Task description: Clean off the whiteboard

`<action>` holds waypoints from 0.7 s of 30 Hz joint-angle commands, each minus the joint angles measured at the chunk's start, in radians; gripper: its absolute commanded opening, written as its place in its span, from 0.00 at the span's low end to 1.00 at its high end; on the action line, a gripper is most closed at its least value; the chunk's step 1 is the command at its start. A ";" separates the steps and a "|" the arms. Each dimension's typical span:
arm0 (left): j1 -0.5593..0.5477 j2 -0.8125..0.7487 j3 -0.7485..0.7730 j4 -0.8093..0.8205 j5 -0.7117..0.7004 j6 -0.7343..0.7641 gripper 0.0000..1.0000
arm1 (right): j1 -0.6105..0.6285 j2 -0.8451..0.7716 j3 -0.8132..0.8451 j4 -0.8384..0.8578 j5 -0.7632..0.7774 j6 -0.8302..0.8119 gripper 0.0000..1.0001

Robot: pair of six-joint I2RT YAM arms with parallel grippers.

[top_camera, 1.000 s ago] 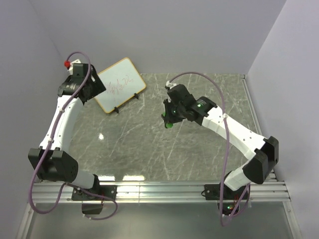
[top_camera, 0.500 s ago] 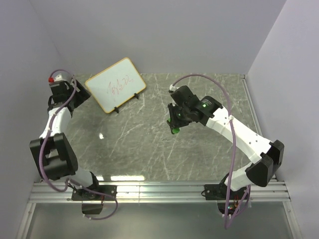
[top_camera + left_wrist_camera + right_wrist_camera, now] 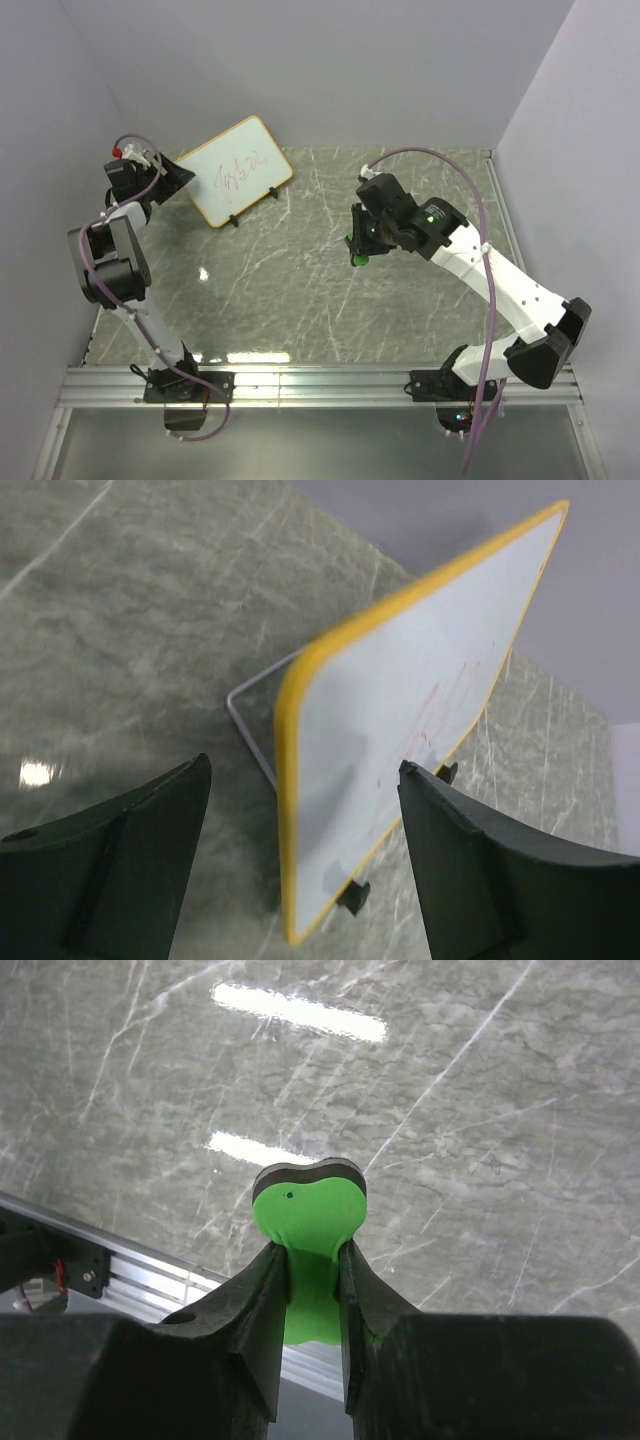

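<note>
The whiteboard stands tilted on small black feet at the back left of the table, with red scribbles on its face. In the left wrist view the whiteboard is seen edge-on, its frame looking yellow. My left gripper is open at the board's left end, and its jaws stand wide on either side of that edge without touching it. My right gripper is shut on the green bow-shaped eraser and holds it above the middle of the table, well to the right of the board.
A thin wire stand props the board from behind. The grey marble tabletop is walled at the back and on both sides. An aluminium rail runs along the near edge by the arm bases.
My left gripper swung out to the left and came back, now pointing at the board's left edge. My right gripper drifted right and toward the near edge with the eraser. The board has not moved.
</note>
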 commanded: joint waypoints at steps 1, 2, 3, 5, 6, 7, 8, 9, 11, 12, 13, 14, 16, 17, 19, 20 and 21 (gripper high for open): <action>0.004 0.080 0.118 0.124 0.072 -0.051 0.81 | -0.001 -0.028 -0.006 -0.019 0.048 0.035 0.00; 0.004 0.100 0.132 0.140 0.096 -0.065 0.81 | -0.001 -0.030 -0.012 -0.017 0.051 0.038 0.00; 0.004 0.117 0.142 0.157 0.104 -0.093 0.80 | -0.001 -0.033 -0.016 -0.014 0.053 0.042 0.00; -0.002 0.157 0.171 0.184 0.136 -0.108 0.71 | -0.001 -0.037 -0.027 -0.011 0.060 0.050 0.00; -0.006 0.169 0.178 0.184 0.141 -0.117 0.68 | -0.001 -0.039 -0.030 -0.008 0.064 0.052 0.00; -0.011 0.171 0.186 0.187 0.149 -0.119 0.65 | 0.000 -0.042 -0.033 -0.007 0.065 0.053 0.00; -0.017 0.172 0.186 0.184 0.158 -0.119 0.59 | -0.003 -0.042 -0.036 -0.004 0.070 0.053 0.00; -0.019 0.171 0.185 0.178 0.164 -0.114 0.55 | -0.001 -0.042 -0.038 -0.001 0.073 0.053 0.00; -0.025 0.166 0.166 0.196 0.178 -0.120 0.47 | -0.001 -0.042 -0.046 0.013 0.074 0.047 0.00; -0.025 0.160 0.156 0.203 0.192 -0.134 0.44 | -0.003 -0.039 -0.046 0.019 0.074 0.042 0.00; -0.023 0.157 0.128 0.219 0.199 -0.145 0.42 | -0.001 -0.031 -0.041 0.022 0.077 0.038 0.00; -0.023 0.152 0.114 0.242 0.212 -0.154 0.35 | -0.001 -0.024 -0.035 0.024 0.079 0.024 0.00; -0.025 0.143 0.081 0.253 0.256 -0.177 0.25 | -0.001 -0.001 -0.023 0.024 0.082 0.010 0.00; -0.025 0.138 0.070 0.254 0.268 -0.185 0.16 | 0.000 0.007 -0.007 0.027 0.085 -0.003 0.00; -0.035 0.109 0.015 0.265 0.276 -0.191 0.09 | -0.001 0.024 0.012 0.027 0.093 -0.016 0.00; -0.037 0.094 -0.008 0.265 0.275 -0.186 0.01 | -0.001 0.031 0.019 0.032 0.096 -0.027 0.00; -0.042 0.065 -0.057 0.269 0.273 -0.182 0.00 | -0.003 0.035 0.023 0.035 0.097 -0.031 0.00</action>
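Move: The open left hand is just short of the whiteboard's left edge; its upper part lies about 3 cm ahead and 2 cm to the right, near hand height. The near black clip is roughly 8 cm back, 11 cm right and 12 cm below; the far black clip is some 1 cm back, 21 cm right and equally low. From the right hand, already holding the eraser, the whiteboard's left edge is about 25 cm ahead, 40 cm left and 11 cm below. Forward about 4 cm first, so that the left hand's open fingers straddle the whiteboard's left edge; then it swings right some 5 cm while rising about 3 cm and easing back a little. Meanwhile the fingers close almost fully and pinch the edge near the upper corner, the wrist turning some 20 degrees, clockwise and tipping up. The right hand keeps its hold on the eraser, nearly in place. ##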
